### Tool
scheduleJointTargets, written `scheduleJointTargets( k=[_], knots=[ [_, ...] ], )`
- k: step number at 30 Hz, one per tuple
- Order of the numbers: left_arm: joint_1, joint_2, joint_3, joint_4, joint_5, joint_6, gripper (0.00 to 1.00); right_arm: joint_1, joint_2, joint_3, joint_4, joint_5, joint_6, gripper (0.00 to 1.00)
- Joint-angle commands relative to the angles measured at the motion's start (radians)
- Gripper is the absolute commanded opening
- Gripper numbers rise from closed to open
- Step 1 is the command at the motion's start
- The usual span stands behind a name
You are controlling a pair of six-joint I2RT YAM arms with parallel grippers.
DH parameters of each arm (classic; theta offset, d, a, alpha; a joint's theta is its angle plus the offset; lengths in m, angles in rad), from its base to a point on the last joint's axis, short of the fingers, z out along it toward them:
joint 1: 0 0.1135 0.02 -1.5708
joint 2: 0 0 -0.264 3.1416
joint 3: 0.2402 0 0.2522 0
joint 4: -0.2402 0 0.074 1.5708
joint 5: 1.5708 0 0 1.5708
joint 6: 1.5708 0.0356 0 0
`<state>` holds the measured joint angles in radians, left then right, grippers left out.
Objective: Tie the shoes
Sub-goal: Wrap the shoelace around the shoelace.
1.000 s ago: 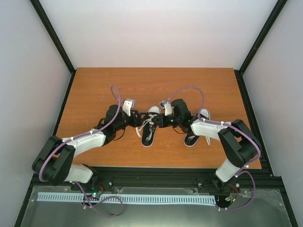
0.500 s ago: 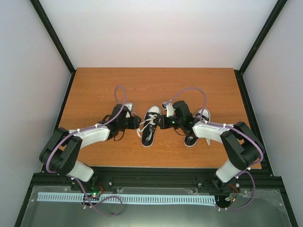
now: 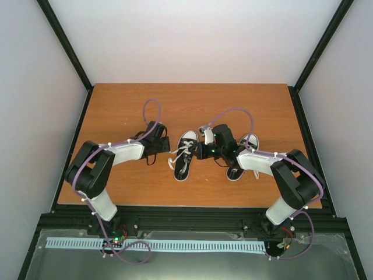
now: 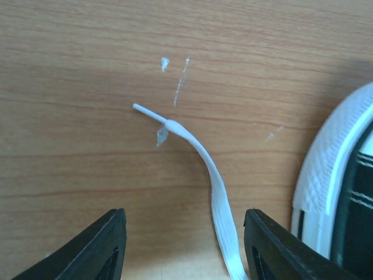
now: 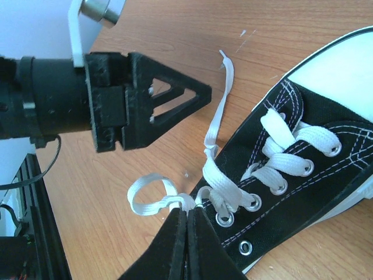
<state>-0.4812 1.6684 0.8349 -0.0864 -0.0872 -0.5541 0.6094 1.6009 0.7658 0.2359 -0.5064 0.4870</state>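
Observation:
Two black shoes with white toe caps lie on the wooden table: one [image 3: 184, 156] between the arms, the other [image 3: 243, 153] under the right arm. My left gripper [image 4: 185, 245] is open low over the table, with the free lace end [image 4: 217, 192] lying loose between its fingers [image 4: 105, 245], beside the shoe's white sole [image 4: 326, 186]. My right gripper [image 5: 186, 211] is shut on a small loop of lace [image 5: 148, 195] next to the shoe's lower eyelets [image 5: 256, 204]. The left gripper [image 5: 157, 99] shows across from it.
The wooden table [image 3: 192, 105] is bounded by black frame posts and white walls. Its front edge runs along a black rail [image 3: 192, 213] by the arm bases. Purple cables [image 3: 233, 114] arch above both wrists.
The left arm has folded in and its wrist has dropped and turned, bringing its fingers down around the lace end; its jaws narrowed a little. The right gripper has stayed put on the loop.

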Motion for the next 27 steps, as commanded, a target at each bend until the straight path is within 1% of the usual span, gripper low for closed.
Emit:
scheduleJointTargets(
  k=[1, 3, 6, 8, 15, 18, 20, 23, 25, 27],
  knots=[
    [0.005, 0.093, 0.114, -0.083, -0.071, 0.005, 0.57, 0.001, 0.023, 0.022, 0.018, -0.009, -0.014, 0.03],
    [0.004, 0.130, 0.156, -0.111, -0.083, 0.015, 0.55, 0.001, 0.026, 0.025, 0.018, -0.013, -0.016, 0.03],
    [0.004, 0.178, 0.199, -0.129, -0.086, 0.029, 0.50, 0.001, 0.028, 0.025, 0.020, -0.013, -0.017, 0.03],
    [0.004, 0.204, 0.221, -0.139, -0.085, 0.040, 0.44, 0.002, 0.027, 0.024, 0.019, -0.015, -0.018, 0.03],
    [0.004, 0.291, 0.292, -0.179, -0.111, 0.071, 0.14, 0.002, 0.023, 0.020, 0.026, -0.015, -0.014, 0.03],
    [0.004, 0.317, 0.305, -0.182, -0.107, 0.072, 0.08, 0.003, 0.021, 0.020, 0.028, -0.016, -0.014, 0.03],
    [0.004, 0.332, 0.315, -0.185, -0.096, 0.072, 0.02, 0.001, 0.019, 0.019, 0.027, -0.014, -0.014, 0.03],
    [0.004, 0.315, 0.308, -0.175, -0.091, 0.058, 0.01, 0.002, 0.015, 0.018, 0.027, -0.008, -0.010, 0.03],
    [0.005, 0.256, 0.274, -0.142, -0.081, 0.043, 0.01, 0.002, 0.010, 0.021, 0.016, 0.014, 0.002, 0.03],
    [0.004, 0.162, 0.224, -0.093, -0.055, 0.026, 0.01, 0.001, 0.003, 0.028, -0.001, 0.034, 0.016, 0.03]
  ],
)
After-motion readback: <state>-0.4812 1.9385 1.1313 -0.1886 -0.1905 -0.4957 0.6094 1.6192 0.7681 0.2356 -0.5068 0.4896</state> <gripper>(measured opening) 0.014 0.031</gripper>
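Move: The shoelace's loose end lies on the table about 5 cm ahead of the left hand, 1 cm to its right and 2 cm below. The shoe's middle is some 10 cm to the left hand's right, about level with it going forward. The lace held by the right fingers is roughly 13 cm right of the left hand, 5 cm nearer the base and 7 cm higher. From the right hand, the loose end lies about 10 cm ahead, 12 cm left and 9 cm down. The left fingers shut from just over half open and pinch the shoelace's loose end close to its tip, beside the shoe's toe. They get there by sliding about 6 cm forward along the table while sinking some 2 cm, the hand rolling slightly. The right hand stays put and keeps its grip on the lace over the shoe. ##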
